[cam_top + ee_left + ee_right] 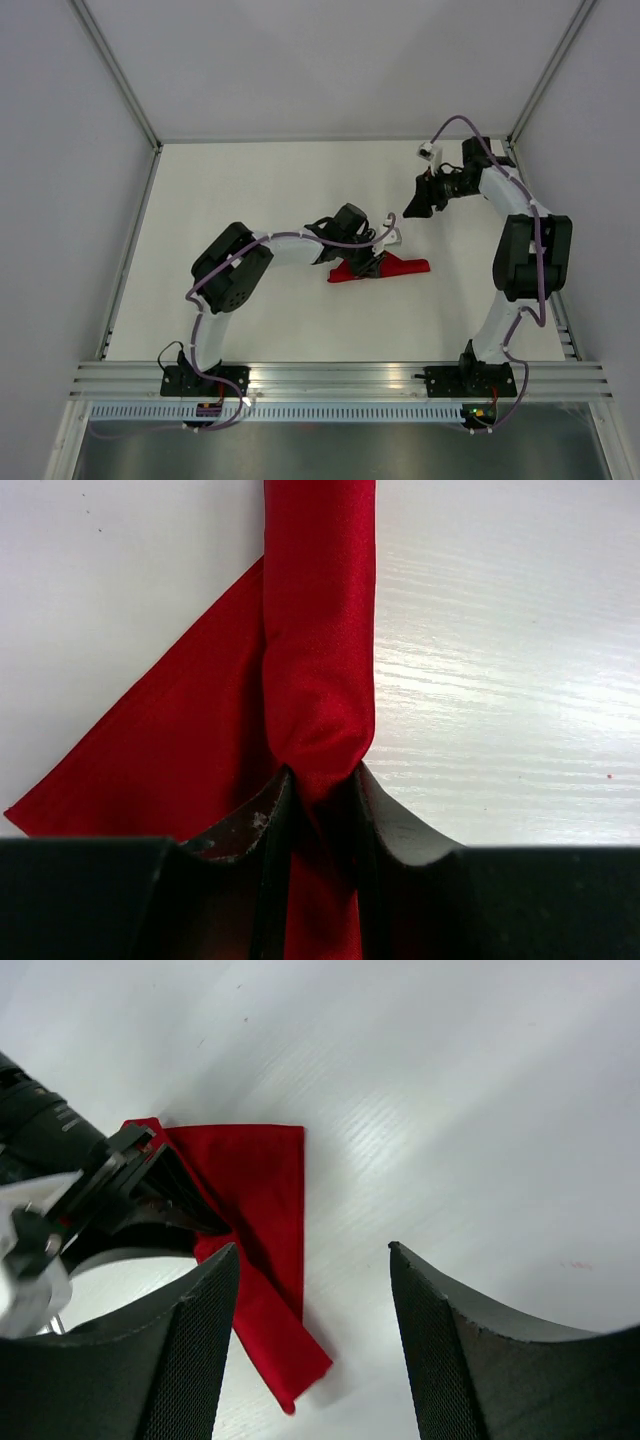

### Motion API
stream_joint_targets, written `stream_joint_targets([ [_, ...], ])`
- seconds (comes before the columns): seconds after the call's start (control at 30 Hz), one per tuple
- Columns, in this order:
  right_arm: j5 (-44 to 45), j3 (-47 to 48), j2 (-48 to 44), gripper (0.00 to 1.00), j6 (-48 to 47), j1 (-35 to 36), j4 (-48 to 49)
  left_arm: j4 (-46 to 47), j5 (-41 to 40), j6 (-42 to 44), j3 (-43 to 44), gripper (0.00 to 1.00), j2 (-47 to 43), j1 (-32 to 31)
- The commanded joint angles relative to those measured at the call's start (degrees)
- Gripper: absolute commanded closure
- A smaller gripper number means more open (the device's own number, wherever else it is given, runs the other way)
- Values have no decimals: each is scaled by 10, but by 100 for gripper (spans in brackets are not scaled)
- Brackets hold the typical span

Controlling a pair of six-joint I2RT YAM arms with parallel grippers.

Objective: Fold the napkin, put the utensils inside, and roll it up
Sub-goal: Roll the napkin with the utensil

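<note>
The deep-red napkin (392, 267) lies near the middle of the table as a narrow roll (320, 630) with a flat triangular flap (165, 765) spreading from one side. My left gripper (372, 262) (320, 780) is shut on the middle of the roll, pinching the cloth between both fingers. My right gripper (414, 205) (313, 1250) hovers open above and behind the napkin (262, 1185), with nothing between its fingers. The left gripper (120, 1195) shows in the right wrist view at the napkin's middle. The utensils are hidden.
The white table (250, 200) is bounded by grey walls at the back and sides. An aluminium rail (340, 380) runs along the near edge, carrying both arm bases. The right arm's elbow (530, 255) stands tall at the right side.
</note>
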Motion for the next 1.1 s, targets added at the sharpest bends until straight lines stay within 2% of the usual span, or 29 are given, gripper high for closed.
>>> stream_joint_targets([
  [0.0, -73, -14, -34, 32, -15, -38, 8, -135, 70, -56, 5, 96, 62, 19],
  [0.07, -67, -50, -69, 32, -63, -47, -1, -166, 105, -64, 32, 96, 76, 36],
  [0.1, -55, -97, -86, 32, -68, -46, 13, -176, 118, -71, 42, 96, 89, 42],
  [0.27, 15, -256, -233, 32, -110, -30, 145, -229, 179, -91, 94, 96, 122, 65],
  [0.4, 107, -394, -343, 30, -142, 35, 252, -277, 208, -102, 138, 96, 158, 75],
  [0.5, 177, -487, -411, 26, -153, 121, 320, -296, 216, -110, 160, 96, 178, 80],
  [0.77, 332, -554, -383, 27, -168, 289, 415, -331, 257, -132, 204, 96, 219, 91],
  [0.93, 386, -572, -347, 28, -172, 343, 458, -356, 267, -132, 223, 96, 233, 94],
  [1.07, 413, -572, -309, 33, -172, 366, 489, -363, 268, -128, 225, 96, 234, 94],
])
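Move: The rolled napkin is still pinched in the left fingers, its loose flap reaching some 4 cm ahead of them. The roll's free stretch, just right of that grip, lies about 13 cm back, 7 cm left and 11 cm below the right hand, and 3 cm to the left hand's right. At the same depth below the right hand, the left fingertips are 13 cm back and 10 cm left, the roll's right end 12 cm back and 2 cm right. The napkin roll is turned in the left fingers' kept pinch: that wrist rolls about 50 degrees, forward side going down, and drifts a couple of centimetres back and left. The right hand, open, first swings some 3 cm right, then sweeps back about 15 cm, down and left to the roll beside the left fingers, twisting roughly 55 degrees with fingertips tipping downward. ##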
